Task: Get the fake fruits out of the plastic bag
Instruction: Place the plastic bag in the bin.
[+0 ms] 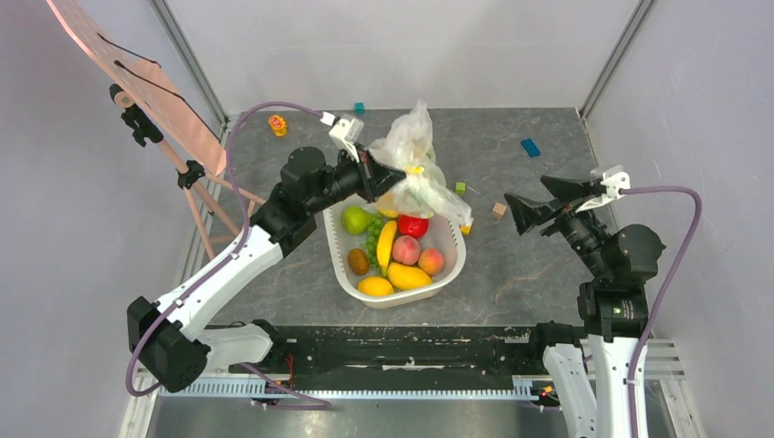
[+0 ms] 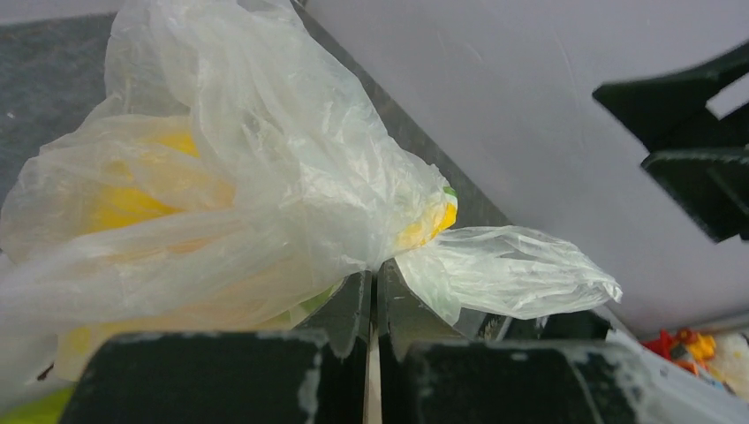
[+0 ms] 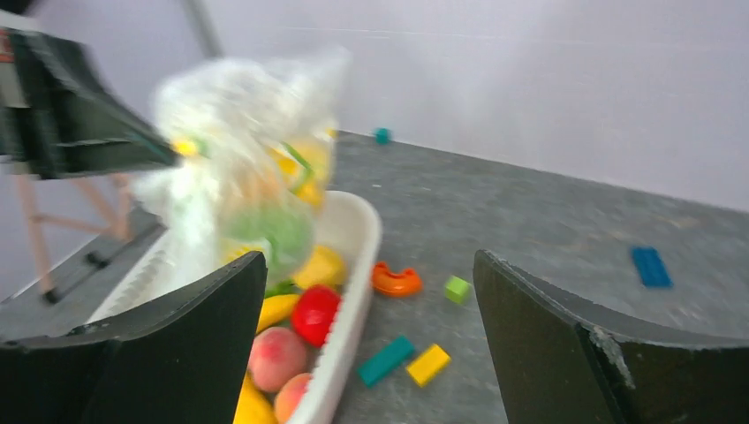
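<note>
The plastic bag [image 1: 413,155] hangs lifted over the far end of the white basin [image 1: 337,260], with yellow and green fake fruits still inside it [image 2: 132,203]. My left gripper [image 1: 376,178] is shut on a pinch of the bag's film [image 2: 373,274]. The bag [image 3: 247,150] looks blurred in the right wrist view. Loose fake fruits lie in the basin: a green apple [image 1: 354,219], a red fruit [image 1: 413,225], a banana [image 1: 387,245], peaches [image 1: 406,249] and a mango [image 1: 408,276]. My right gripper [image 1: 520,212] is open and empty, right of the basin [image 3: 369,265].
Small toy blocks lie on the grey table: a blue one [image 1: 530,147], a teal cube [image 1: 360,108], a green cube [image 3: 457,289], an orange arch [image 3: 395,280], teal [image 3: 386,360] and yellow [image 3: 427,364] blocks beside the basin. A pink music stand [image 1: 164,119] stands at the left.
</note>
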`<state>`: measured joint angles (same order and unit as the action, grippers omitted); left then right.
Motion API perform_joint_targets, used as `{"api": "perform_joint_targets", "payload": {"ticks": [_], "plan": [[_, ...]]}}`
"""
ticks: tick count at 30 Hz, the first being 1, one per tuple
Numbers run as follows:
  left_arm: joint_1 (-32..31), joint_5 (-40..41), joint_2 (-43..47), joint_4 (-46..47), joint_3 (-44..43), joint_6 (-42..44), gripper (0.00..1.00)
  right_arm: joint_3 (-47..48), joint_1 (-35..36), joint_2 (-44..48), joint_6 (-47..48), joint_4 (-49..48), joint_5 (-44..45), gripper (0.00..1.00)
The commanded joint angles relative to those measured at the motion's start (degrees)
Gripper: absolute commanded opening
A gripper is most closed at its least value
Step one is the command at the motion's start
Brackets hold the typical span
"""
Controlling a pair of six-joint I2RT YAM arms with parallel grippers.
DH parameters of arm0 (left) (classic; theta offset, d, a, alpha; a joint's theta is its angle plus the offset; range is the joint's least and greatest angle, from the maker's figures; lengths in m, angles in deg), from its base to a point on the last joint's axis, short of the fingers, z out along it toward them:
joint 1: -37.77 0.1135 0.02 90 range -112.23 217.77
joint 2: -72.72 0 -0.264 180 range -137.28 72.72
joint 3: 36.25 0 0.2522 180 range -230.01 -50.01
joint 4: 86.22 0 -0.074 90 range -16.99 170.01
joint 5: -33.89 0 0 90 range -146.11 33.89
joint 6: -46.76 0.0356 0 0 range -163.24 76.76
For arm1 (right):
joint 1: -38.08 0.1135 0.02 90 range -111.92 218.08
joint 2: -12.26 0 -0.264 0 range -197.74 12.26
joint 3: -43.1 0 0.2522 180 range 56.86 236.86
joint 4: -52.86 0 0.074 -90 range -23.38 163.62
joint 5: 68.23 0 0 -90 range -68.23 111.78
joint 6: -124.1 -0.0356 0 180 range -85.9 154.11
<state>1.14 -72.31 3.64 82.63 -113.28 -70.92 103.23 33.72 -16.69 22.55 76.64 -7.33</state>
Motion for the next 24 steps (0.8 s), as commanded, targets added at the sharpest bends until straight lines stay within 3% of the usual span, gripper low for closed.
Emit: {"api": "perform_joint_targets", "payload": {"ticks": [1, 12, 15, 17, 20, 24], "plan": [[-1.36, -10.82, 3.13, 1.87, 4.17, 8.57, 0.02, 0.58, -0.12, -1.24, -4.33, -10.81, -18.37, 0.89], [-5.2, -5.76, 1.6, -21.28, 3.01, 18.45, 0.05, -2.8, 0.88, -4.32, -5.82, -10.79, -23.61, 0.9], [-5.65, -4.89, 2.78, -26.3, 2.13, 18.62, 0.26, -4.27, 1.74, -5.21, -5.16, -10.38, -23.13, 0.91], [-5.65, -3.97, 3.89, -28.33, 1.62, 18.33, 0.55, -5.26, 2.69, -5.61, -4.34, -10.17, -22.13, 0.92], [-5.65, -3.7, 5.58, -29.26, 1.33, 17.9, 0.85, -5.26, 6.39, -7.12, -1.12, -6.24, -18.71, 0.92], [-5.56, 0.5, 7.51, -32.04, 0.08, 16.98, 0.97, -3.69, 15.44, -10.19, 3.79, -1.02, -11.35, 0.93]]}}
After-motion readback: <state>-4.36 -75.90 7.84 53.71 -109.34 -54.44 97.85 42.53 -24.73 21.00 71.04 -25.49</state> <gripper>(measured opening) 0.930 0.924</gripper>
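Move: The left hand still pinches the bag high up; the middle of the bin lies about 5 cm back and 3 cm left of it, some 29 cm down. The yellow block lies about 14 cm to its right, level with it, the green block as far right but 10 cm farther ahead, both about 33 cm below. From the open right hand the bag is some 20 cm left, 8 cm ahead and 7 cm lower; the bin's middle is 25 cm left, level fore and aft, 30 cm below. Down about 12 cm and back about 8 cm, the left hand lowers the pinched bag into the bin, its fingers tipping downward some 25 degrees and swinging clockwise; near the bottom they open almost fully and let go of the plastic. The right hand, staying open and empty, swings left towards the bin, rising slightly before it sinks, and turns counter-clockwise. ##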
